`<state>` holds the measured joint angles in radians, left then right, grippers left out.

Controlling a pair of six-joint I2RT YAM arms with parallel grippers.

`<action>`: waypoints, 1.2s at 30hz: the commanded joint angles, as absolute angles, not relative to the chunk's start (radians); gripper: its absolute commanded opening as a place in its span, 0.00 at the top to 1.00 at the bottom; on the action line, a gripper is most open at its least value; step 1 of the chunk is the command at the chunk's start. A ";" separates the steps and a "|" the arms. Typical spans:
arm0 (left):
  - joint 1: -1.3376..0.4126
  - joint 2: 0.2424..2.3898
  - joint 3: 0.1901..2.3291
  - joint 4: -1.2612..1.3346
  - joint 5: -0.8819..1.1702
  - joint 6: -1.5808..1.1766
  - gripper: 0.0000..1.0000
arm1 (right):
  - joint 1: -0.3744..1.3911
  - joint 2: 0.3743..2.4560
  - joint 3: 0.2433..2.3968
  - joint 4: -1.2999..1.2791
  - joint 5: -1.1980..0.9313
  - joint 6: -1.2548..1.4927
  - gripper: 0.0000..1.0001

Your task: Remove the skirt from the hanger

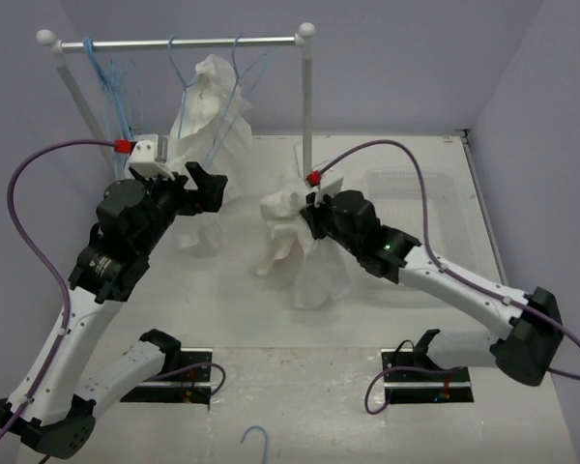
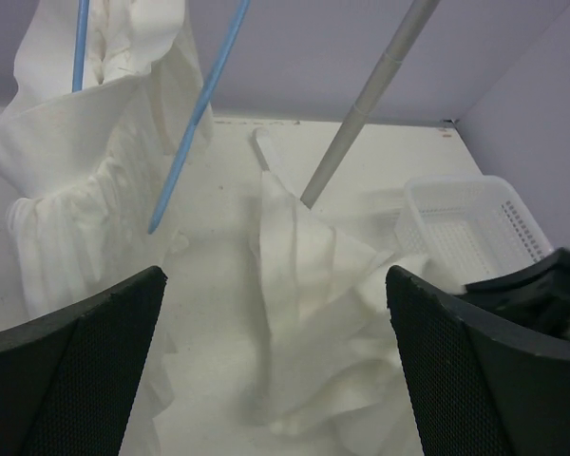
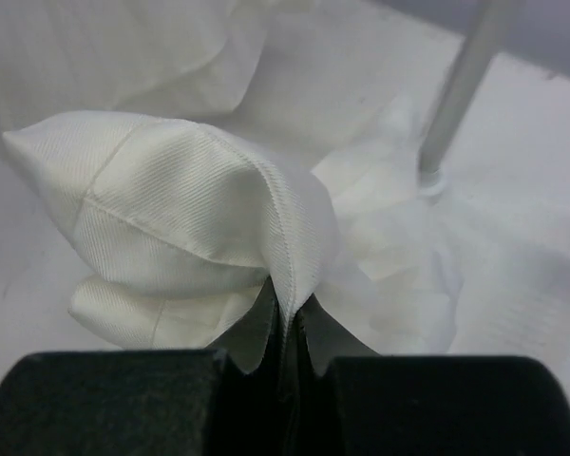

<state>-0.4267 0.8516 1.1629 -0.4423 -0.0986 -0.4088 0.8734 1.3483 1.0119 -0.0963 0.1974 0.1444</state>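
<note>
Another white garment (image 1: pixel 205 116) hangs from a light-blue wire hanger (image 1: pixel 236 66) on the rail. In the left wrist view this garment (image 2: pixel 85 190) is at the left, with the hanger's wires (image 2: pixel 198 112) running across it. My left gripper (image 1: pixel 209 186) is open and empty, just below and in front of the hanging garment, its jaws wide apart (image 2: pixel 275 285). My right gripper (image 1: pixel 311 213) is shut on a seamed fold of the white skirt (image 3: pixel 171 209), holding it above the table; the rest of that garment (image 1: pixel 304 261) trails down to the tabletop.
Spare blue hangers (image 1: pixel 111 82) hang at the rail's left end. The rack's right pole (image 1: pixel 307 101) stands just behind the held garment. A white plastic basket (image 1: pixel 416 188) sits at the back right. A loose blue hanger (image 1: pixel 256 440) lies at the near edge.
</note>
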 commanded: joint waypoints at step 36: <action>-0.428 0.879 1.195 -0.436 -0.193 -0.376 0.00 | 0.006 1.371 1.260 -0.382 0.156 0.457 1.00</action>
<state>-0.4267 0.8745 1.1507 -0.4427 -0.1905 -0.4000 0.0334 1.3308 1.3373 -0.3790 0.2325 0.3172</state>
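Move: My right hand already holds the skirt pinched at its waistband. The basket it goes to lies about 31 cm to the right, 12 cm ahead and 18 cm below. The foot of the rack's right post is some 26 cm ahead, 2 cm left and 19 cm down; the skirt still hanging is roughly 24 cm ahead, 18 cm left and 8 cm higher. From my open left hand, the basket is about 50 cm right, 14 cm ahead and 34 cm below. With my right fingers kept shut on the waistband, I swing the skirt about 30 cm right and some 25 cm up, drifting forward, away from the rack and across to the basket. My wrist turns about 50 degrees clockwise on the way. Once above the basket, I stop going right, reach a little farther forward and lower the skirt about 12 cm. ##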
